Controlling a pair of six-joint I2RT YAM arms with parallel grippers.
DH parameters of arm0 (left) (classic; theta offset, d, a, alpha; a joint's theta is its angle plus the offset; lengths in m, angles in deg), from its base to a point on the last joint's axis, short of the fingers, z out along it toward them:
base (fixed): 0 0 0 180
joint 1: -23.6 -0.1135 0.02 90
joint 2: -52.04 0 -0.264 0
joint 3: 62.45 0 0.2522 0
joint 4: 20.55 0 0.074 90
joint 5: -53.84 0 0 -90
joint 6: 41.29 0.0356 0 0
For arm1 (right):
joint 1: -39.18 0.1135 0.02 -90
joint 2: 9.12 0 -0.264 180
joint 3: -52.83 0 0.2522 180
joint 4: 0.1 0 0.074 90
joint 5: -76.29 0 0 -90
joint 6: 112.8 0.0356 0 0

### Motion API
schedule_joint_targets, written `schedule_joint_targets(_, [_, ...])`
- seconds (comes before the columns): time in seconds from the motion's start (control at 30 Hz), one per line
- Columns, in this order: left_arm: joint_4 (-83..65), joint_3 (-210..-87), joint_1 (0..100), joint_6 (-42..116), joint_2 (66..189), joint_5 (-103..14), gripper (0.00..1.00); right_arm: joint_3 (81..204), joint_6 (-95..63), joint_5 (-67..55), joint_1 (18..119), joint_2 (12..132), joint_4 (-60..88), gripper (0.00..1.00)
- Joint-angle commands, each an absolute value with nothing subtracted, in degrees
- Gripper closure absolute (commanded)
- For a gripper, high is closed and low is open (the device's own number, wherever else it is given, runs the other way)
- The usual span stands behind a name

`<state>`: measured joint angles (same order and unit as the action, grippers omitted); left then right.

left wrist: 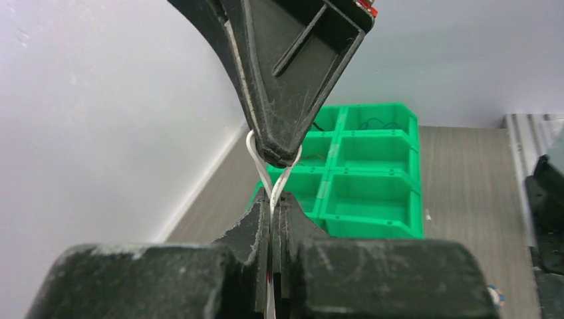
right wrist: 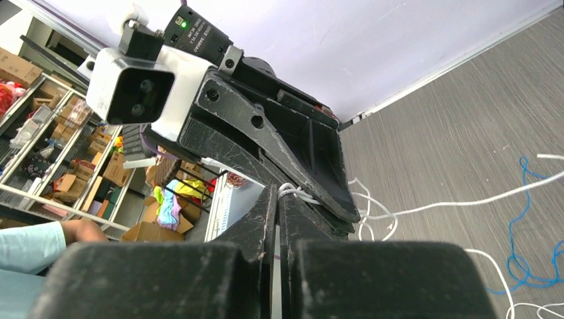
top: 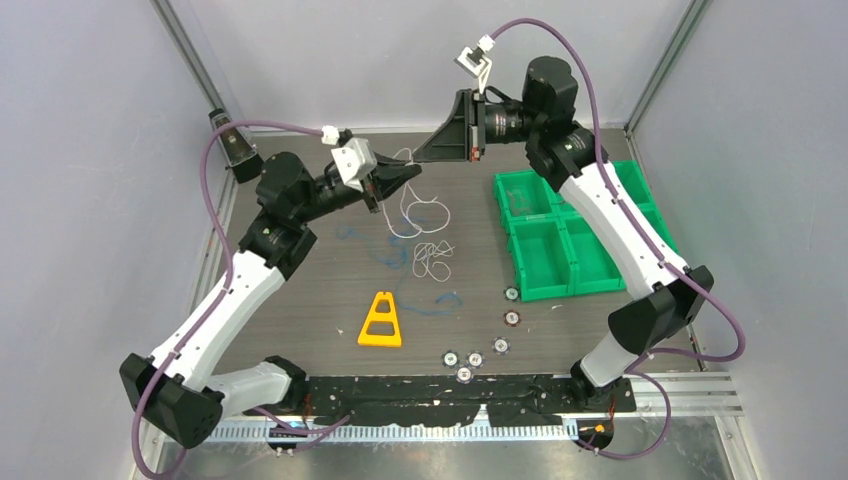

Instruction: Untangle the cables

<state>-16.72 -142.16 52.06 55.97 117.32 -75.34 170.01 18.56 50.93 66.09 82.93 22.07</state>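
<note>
The cables show as white and blue strands. A white cable point(top: 416, 213) hangs in loops from both grippers down to the table, with more white coils point(top: 432, 260) below. Blue cable point(top: 441, 305) lies loose on the table, and a blue strand point(right wrist: 525, 264) shows in the right wrist view. My left gripper point(top: 410, 173) is shut on the white cable point(left wrist: 261, 165), its jaws pressed together around the strand point(left wrist: 273, 199). My right gripper point(top: 422, 156) meets it tip to tip, shut on the same white cable point(right wrist: 297, 193) just above the left fingertips.
A green tray of bins point(top: 545, 217) stands at the right. A yellow triangular piece point(top: 381, 320) lies at the front middle. Several small round discs point(top: 497, 346) are scattered near the front edge. Enclosure walls close the back and sides.
</note>
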Motion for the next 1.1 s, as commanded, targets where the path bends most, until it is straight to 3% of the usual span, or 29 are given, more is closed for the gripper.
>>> schedule_joint_targets(0.0, [-3.3,-140.6,50.3,43.0,121.2,-79.1,1.00,178.9,11.6,48.9,63.9,80.0,21.7,0.95])
schedule_joint_targets(0.2, [-3.3,-142.3,50.2,38.7,123.5,-84.3,1.00,181.9,-5.1,42.3,63.0,79.3,39.2,0.94])
schedule_joint_targets(0.27, [-1.2,-143.2,50.2,40.0,123.5,-84.4,0.87,181.9,-9.4,40.3,62.3,78.4,44.4,0.95])
schedule_joint_targets(0.37, [1.8,-143.0,50.1,43.3,121.9,-82.7,0.46,180.9,-14.8,37.7,59.8,76.6,49.9,0.95])
schedule_joint_targets(0.53, [3.2,-140.2,50.1,47.3,116.6,-80.5,0.04,169.0,-17.4,35.2,52.4,70.6,55.0,0.95])
schedule_joint_targets(0.73, [4.8,-138.5,50.0,48.5,113.4,-78.5,0.00,159.0,-24.9,33.5,39.1,64.5,61.7,0.95])
schedule_joint_targets(1.07, [4.7,-135.0,50.1,49.1,111.1,-79.5,0.00,159.8,-43.7,32.4,23.0,63.6,79.3,0.94])
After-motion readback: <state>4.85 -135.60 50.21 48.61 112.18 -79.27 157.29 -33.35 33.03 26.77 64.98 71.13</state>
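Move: The right hand, holding the white cable, has the green tray's middle about 36 cm to its right, 12 cm ahead and 44 cm below. The left hand pinches the same cable just below those fingers; from it, a second white cable on the table lies some 7 cm ahead and 42 cm down, level sideways. The blue cable spreads around 5 cm to the left of that one, about as far out. Left fingers open off the white cable, dropping about 10 cm; right hand carries it 27 cm right, lowering, towards the tray. ##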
